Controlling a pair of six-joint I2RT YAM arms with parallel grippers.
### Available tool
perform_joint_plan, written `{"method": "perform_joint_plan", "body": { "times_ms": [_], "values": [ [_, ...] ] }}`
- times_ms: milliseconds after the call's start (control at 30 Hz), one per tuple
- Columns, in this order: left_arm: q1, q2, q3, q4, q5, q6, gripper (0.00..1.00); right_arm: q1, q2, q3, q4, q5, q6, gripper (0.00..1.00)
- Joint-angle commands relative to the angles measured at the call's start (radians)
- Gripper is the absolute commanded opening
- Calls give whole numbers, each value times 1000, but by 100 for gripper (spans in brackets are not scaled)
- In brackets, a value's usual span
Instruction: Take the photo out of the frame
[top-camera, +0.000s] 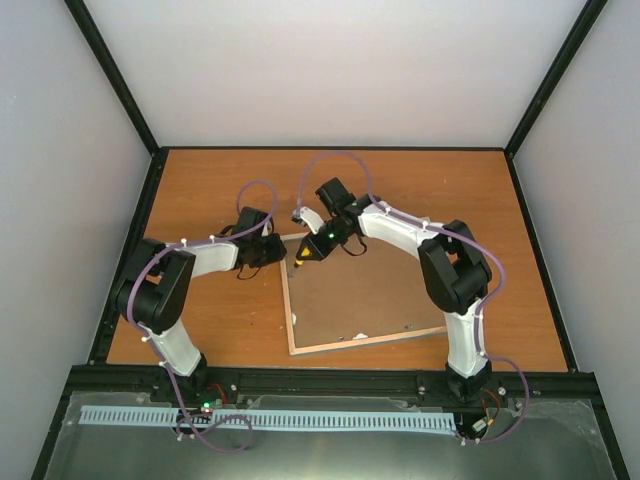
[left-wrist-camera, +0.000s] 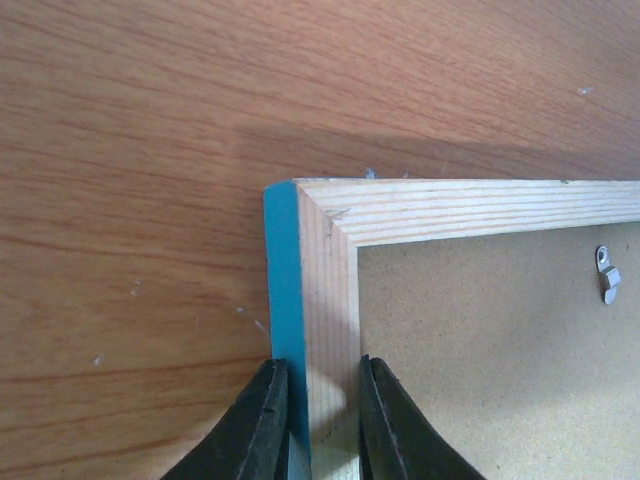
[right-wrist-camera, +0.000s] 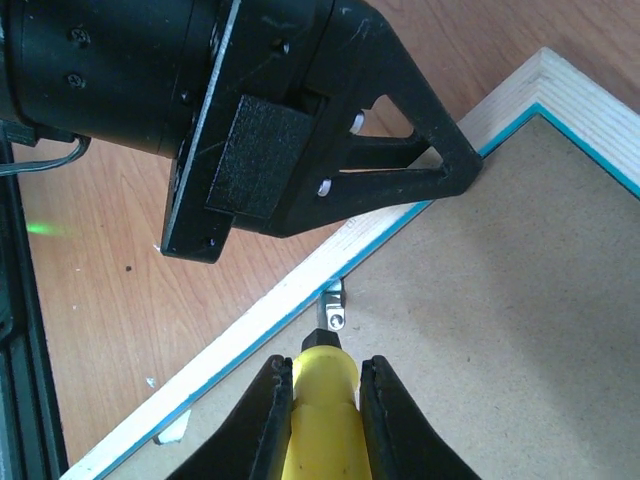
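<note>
The frame (top-camera: 345, 345) lies face down on the table, its brown backing board (top-camera: 365, 295) facing up. The photo is hidden under that board. At the frame's far left corner, my left gripper (top-camera: 268, 250) is shut on the side rail (left-wrist-camera: 330, 260), one finger on the turquoise outer edge and the other inside on the backing. My right gripper (right-wrist-camera: 323, 390) is shut on a yellow-handled screwdriver (right-wrist-camera: 322, 425). The screwdriver's dark tip touches a small metal clip (right-wrist-camera: 333, 308) on the left rail, close beside the left gripper's body (right-wrist-camera: 300, 120).
Another metal clip (left-wrist-camera: 607, 275) sits on the far rail, and a further one (right-wrist-camera: 172, 428) lies along the same rail. A small white scrap (top-camera: 360, 335) rests on the backing near the front rail. Bare wooden table (top-camera: 210, 320) surrounds the frame, with walls on three sides.
</note>
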Motion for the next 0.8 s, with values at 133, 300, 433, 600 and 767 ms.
{"method": "perform_joint_plan", "body": {
  "times_ms": [133, 300, 433, 600, 767],
  "values": [
    [-1, 26, 7, 29, 81, 2, 1, -45, -188, -59, -30, 333, 15, 3],
    [7, 28, 31, 6, 63, 25, 1, -53, -388, -105, -43, 201, 5, 3],
    [16, 8, 92, -40, 35, 76, 16, -53, -501, -170, -58, 171, -69, 3],
    [14, -92, 171, -167, -11, 129, 64, -77, -617, -311, -52, 210, -160, 3],
    [-24, -222, 163, -389, -18, 126, 67, -90, -736, -387, -80, 199, -204, 3]
  ]
}}
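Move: The backing board's middle, over which the right hand will carry its held screwdriver, lies about 15 cm to this hand's right, 8 cm back and 7 cm below. The left clip, at the screwdriver's tip, is some 4 cm left, 2 cm back and 6 cm down. The left hand already pinches the frame's left rail, level with its finger pads; the far-left corner is roughly 4 cm ahead of it. Right hand lifts its screwdriver 15 cm off the clip, swinging right, then sinks; left releases rail and rises. ##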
